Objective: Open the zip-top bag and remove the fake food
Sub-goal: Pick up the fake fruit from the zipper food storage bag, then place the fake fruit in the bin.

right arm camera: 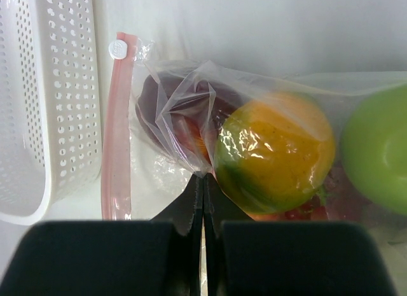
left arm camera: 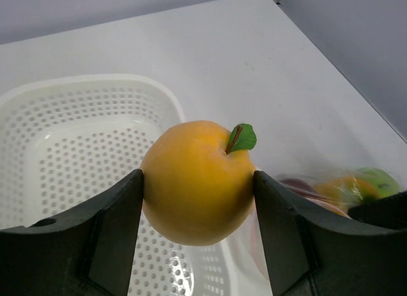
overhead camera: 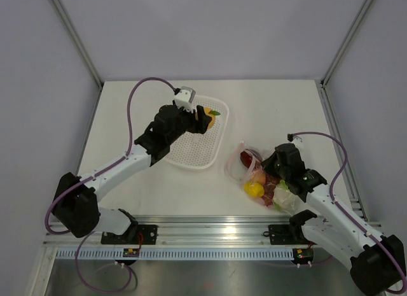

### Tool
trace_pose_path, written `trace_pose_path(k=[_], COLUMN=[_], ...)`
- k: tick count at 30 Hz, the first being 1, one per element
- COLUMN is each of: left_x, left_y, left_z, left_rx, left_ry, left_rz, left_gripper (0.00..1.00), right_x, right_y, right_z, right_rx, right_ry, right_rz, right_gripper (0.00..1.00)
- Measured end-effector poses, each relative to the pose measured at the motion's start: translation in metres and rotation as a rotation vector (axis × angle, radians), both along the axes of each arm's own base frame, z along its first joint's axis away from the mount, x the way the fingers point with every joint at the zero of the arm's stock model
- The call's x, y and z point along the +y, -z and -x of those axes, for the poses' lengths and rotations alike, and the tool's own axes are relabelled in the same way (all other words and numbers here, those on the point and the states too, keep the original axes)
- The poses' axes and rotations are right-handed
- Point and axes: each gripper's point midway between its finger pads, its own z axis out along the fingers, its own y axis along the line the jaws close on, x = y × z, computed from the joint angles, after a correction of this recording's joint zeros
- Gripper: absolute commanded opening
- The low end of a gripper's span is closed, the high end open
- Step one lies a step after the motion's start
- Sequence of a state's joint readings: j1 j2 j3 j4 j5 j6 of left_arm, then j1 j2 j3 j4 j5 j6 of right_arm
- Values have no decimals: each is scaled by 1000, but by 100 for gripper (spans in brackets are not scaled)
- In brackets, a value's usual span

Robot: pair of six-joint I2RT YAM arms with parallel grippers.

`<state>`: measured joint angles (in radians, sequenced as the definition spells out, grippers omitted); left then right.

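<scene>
My left gripper (left arm camera: 198,204) is shut on an orange fake fruit (left arm camera: 198,181) with a green leaf, and both fingers press its sides. It hangs over the far right corner of the white basket (overhead camera: 191,151), where the orange fruit (overhead camera: 209,118) shows beside the left gripper (overhead camera: 202,120). The zip-top bag (right arm camera: 191,105) lies on the table right of the basket, its pink zip strip (right arm camera: 116,130) alongside. My right gripper (right arm camera: 203,180) is shut on a fold of the bag's clear plastic. Inside lie a yellow-orange fruit (right arm camera: 273,149), a green apple (right arm camera: 378,156) and a dark red piece (right arm camera: 159,111).
The perforated basket (left arm camera: 76,137) holds nothing that I can see below the fruit. The bag (overhead camera: 257,178) sits near the table's front right, close to the right arm. Grey walls enclose the white table (overhead camera: 280,111) on three sides.
</scene>
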<state>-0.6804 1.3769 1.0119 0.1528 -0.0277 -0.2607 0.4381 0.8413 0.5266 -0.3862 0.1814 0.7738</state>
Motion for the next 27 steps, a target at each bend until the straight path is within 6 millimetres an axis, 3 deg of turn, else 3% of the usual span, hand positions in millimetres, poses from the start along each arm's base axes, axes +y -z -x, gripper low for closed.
trace_pose_path(k=[4, 8, 14, 19, 27], left_x=[30, 41, 48, 55, 52], left_y=[17, 41, 81, 112, 128], left_z=[-13, -12, -10, -14, -13], left_rx=[19, 57, 130, 196, 255], left_ry=[-76, -92, -100, -110, -71], left_rz=[-32, -79, -137, -168, -133], left_gripper=[44, 45, 48, 61, 74], right_x=[0, 0, 1, 1, 1], right_y=[0, 1, 0, 0, 0], right_z=[0, 1, 0, 0, 0], right_rx=[0, 3, -1, -1, -1], right_ry=[0, 0, -5, -6, -6], right_rz=[0, 1, -5, -6, -6], right_gripper=[0, 0, 0, 0, 0])
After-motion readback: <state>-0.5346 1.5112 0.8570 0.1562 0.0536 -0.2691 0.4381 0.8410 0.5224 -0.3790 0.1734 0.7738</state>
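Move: The left hand already holds the orange fruit high over the white basket's right side. The basket's middle lies about 7 cm to its left, 3 cm ahead and 20 cm below. The bag's open mouth is some 10 cm right and 9 cm back, the dark red fruit in it 13 cm right and 7 cm back, both about 21 cm below. For the right hand, pinching the bag, the basket's middle is roughly 26 cm left and 12 cm ahead. The left hand lowers the held fruit some 13 cm into the basket, drifting 5 cm left, fingers tipping down. ##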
